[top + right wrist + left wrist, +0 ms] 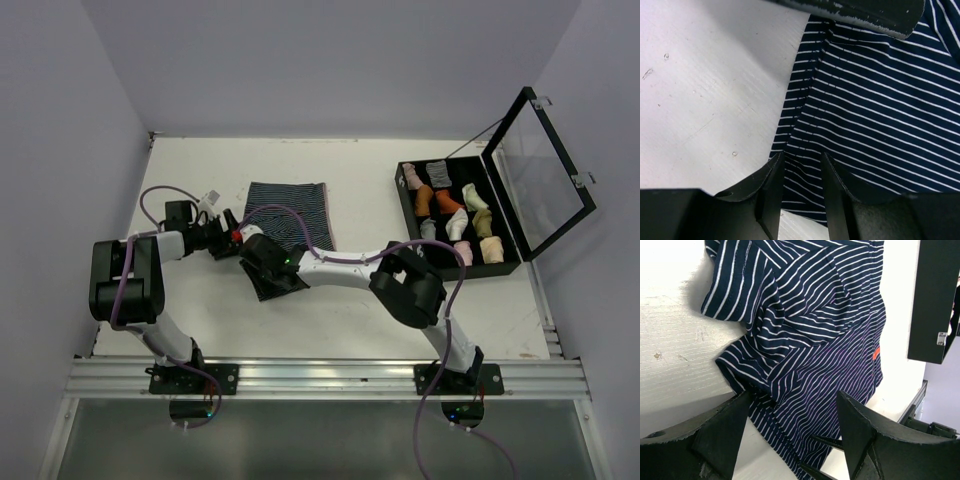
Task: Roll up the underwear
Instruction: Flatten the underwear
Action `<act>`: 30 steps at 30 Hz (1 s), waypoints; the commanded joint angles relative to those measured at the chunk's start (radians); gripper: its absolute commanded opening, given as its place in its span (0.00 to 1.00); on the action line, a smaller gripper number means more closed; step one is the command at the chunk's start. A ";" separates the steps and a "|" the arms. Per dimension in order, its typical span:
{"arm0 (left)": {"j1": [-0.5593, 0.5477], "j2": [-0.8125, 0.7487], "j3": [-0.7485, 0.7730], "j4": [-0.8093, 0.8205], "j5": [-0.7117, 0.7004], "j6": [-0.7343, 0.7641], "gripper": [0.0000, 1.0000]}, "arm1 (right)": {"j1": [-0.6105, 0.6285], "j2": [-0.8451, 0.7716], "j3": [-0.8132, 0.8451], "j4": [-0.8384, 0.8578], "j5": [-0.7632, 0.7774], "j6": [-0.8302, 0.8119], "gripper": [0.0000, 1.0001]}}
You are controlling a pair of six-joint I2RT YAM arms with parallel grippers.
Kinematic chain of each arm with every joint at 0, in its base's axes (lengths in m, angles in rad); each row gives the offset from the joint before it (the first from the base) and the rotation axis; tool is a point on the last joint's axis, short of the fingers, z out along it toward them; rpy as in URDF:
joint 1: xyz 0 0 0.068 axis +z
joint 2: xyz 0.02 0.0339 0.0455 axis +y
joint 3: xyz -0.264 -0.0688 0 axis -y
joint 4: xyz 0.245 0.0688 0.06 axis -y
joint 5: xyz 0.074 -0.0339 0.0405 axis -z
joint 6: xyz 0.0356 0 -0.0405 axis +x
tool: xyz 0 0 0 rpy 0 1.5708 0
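Observation:
The underwear (290,205) is navy with thin white stripes and lies spread on the white table (350,325), its near-left corner rumpled. My left gripper (228,238) reaches in from the left at that corner. In the left wrist view, it (792,397) stands open, wide fingers (722,432) straddling the wrinkled underwear (810,330) without pinching it. My right gripper (264,262) hovers over the same corner. The right wrist view shows it (802,160) with a narrow gap, flat underwear (880,110) showing through near its seam and edge.
A black case (408,205) with its clear lid (545,170) raised stands at the right, holding several rolled garments. Its dark side (935,300) shows in the left wrist view. Grey walls close in the table at the back and sides.

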 commanded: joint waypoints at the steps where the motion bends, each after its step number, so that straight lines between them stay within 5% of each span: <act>1: 0.008 0.012 -0.038 -0.029 -0.113 0.013 0.76 | 0.004 -0.020 0.036 0.001 0.024 0.032 0.40; 10: 0.008 -0.002 -0.052 -0.019 -0.115 0.007 0.77 | 0.004 0.018 0.059 0.001 0.049 0.031 0.39; 15: 0.008 0.000 -0.053 -0.020 -0.118 0.003 0.77 | 0.004 0.030 0.063 0.004 0.046 0.020 0.27; 20: 0.008 0.003 -0.052 -0.022 -0.116 0.003 0.77 | 0.002 0.035 0.045 0.004 0.049 0.022 0.27; 26: 0.008 -0.005 -0.059 -0.019 -0.125 0.006 0.78 | 0.002 0.015 0.033 0.011 0.038 0.017 0.06; 30: 0.008 -0.003 -0.056 -0.023 -0.135 0.006 0.78 | 0.002 -0.028 0.027 0.001 0.024 0.009 0.01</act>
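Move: The underwear lies flat from the right hand towards the far right, its middle about 9 cm ahead and 9 cm to the right. The left edge, which the fingers are over, is about 1 cm ahead and 1 cm below. The near left corner is some 5 cm back and 2 cm right of the hand, and the left gripper about 8 cm ahead and 3 cm left. From the left hand, that same spot of edge is roughly 7 cm back, 4 cm right and 2 cm down. The right fingers come down on the underwear's left edge and close from part-open to nearly shut, pinching the narrow turned-over hem between their tips. Before that, the right hand makes a tiny hop and shifts barely 1 cm forward and left along the edge, then holds its place and tilt while the fingers shut. ##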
